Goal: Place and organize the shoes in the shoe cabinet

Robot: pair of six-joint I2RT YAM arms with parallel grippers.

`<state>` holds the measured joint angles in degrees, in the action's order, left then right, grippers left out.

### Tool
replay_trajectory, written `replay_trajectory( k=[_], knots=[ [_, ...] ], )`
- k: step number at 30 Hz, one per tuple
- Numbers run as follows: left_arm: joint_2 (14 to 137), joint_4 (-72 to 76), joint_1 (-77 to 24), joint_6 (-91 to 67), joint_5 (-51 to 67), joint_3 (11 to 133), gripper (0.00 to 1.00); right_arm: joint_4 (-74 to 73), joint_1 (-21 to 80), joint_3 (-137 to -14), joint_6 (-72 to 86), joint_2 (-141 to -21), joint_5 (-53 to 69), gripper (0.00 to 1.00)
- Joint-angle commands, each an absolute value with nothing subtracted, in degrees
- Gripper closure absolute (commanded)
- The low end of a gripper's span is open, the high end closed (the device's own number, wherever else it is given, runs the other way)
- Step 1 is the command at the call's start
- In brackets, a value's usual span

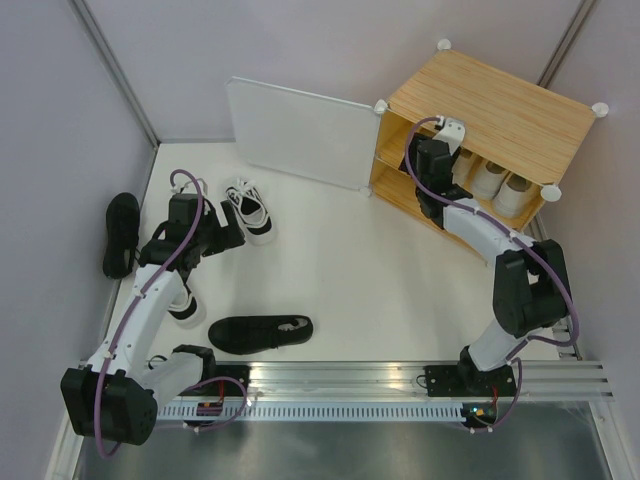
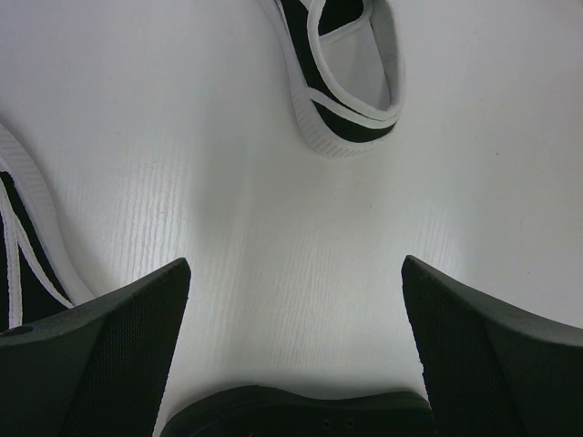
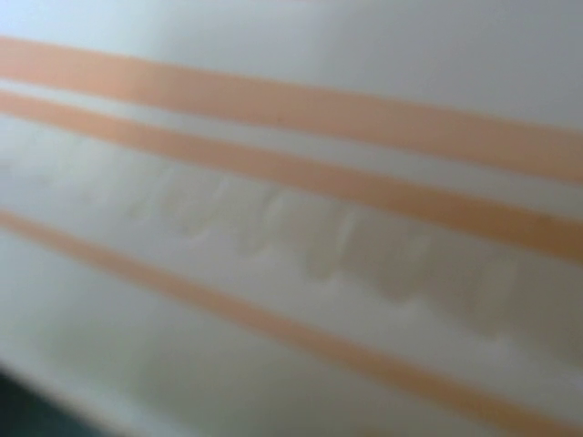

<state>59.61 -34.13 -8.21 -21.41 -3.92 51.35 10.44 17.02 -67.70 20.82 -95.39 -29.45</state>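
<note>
The shoe cabinet (image 1: 495, 100) stands at the back right with its white door (image 1: 300, 135) swung open. Three cream shoes (image 1: 502, 185) sit heel-out on its shelf. My right gripper (image 1: 445, 135) reaches into the cabinet's front next to something white; the right wrist view is only a blurred white surface with orange stripes (image 3: 291, 228), so the jaws are not shown. My left gripper (image 2: 296, 273) hangs open over the table with nothing between its fingers. Just beyond it lies a white shoe with black trim (image 2: 346, 73), and another (image 2: 27, 237) lies at its left.
A pair of white and black sneakers (image 1: 250, 210) lies left of centre. One black shoe (image 1: 260, 332) rests near the front rail, another (image 1: 122, 233) by the left wall. A further shoe (image 1: 188, 308) is partly under my left arm. Grey walls enclose the table.
</note>
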Motion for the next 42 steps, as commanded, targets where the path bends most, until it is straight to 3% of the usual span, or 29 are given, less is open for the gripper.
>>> replay_trajectory(
  k=[1,7,10,16,22,30,42],
  knots=[
    [59.5,-32.5,-8.2,-19.5,-3.9,51.4,0.0,9.4,15.6,-66.0,20.7,-91.2,-23.0,0.27],
    [59.5,-32.7,-8.2,-19.6,-4.0,51.3,0.0,6.8,15.6,-63.1,20.4,-84.8,-17.8,0.12],
    [59.5,-32.7,-8.2,-19.7,-4.3,51.3,0.0,3.5,15.6,-62.5,20.8,-81.5,-12.6,0.09],
    [59.6,-32.8,-8.2,-20.2,-4.8,51.2,0.0,0.4,16.7,-55.7,21.7,-72.8,2.3,0.08],
    [60.6,-33.0,-8.2,-20.8,-5.3,51.2,0.0,-2.0,16.9,-45.5,22.0,-62.1,9.7,0.05],
    [63.0,-34.5,-8.2,-25.0,-5.8,50.2,0.0,-7.4,16.9,-36.6,21.4,-51.1,16.1,0.05],
    [70.1,-34.7,-8.2,-31.2,-3.8,52.4,0.0,-6.2,17.0,-31.2,24.3,-46.2,17.9,0.02]
  ],
)
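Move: The right hand is in the cabinet's upper compartment at the leftmost pale shoe, whose middle is about 3 cm ahead and 3 cm below; the next pale shoe is 8 cm right of and 4 cm nearer than that one. The laced black-and-white sneaker lies about 43 cm left of the right hand, 8 cm back and 17 cm lower. From the left hand that sneaker is 12 cm ahead, 1 cm right, 12 cm down; the other black-and-white sneaker is 16 cm left, 9 cm back. The right hand, its fingers already opening, spreads them the rest of the way and backs out of the upper compartment, clear of the leftmost pale shoe, travelling some 24 cm back and 7 cm left, rising a little before it dips under its starting height, while the wrist swings about 40 degrees counter-clockwise over the open table. After waiting at first, the left hand sinks about 5 cm behind the laced black-and-white sneaker, fingers still wide open, tipping down some 10 degrees, without touching it. ##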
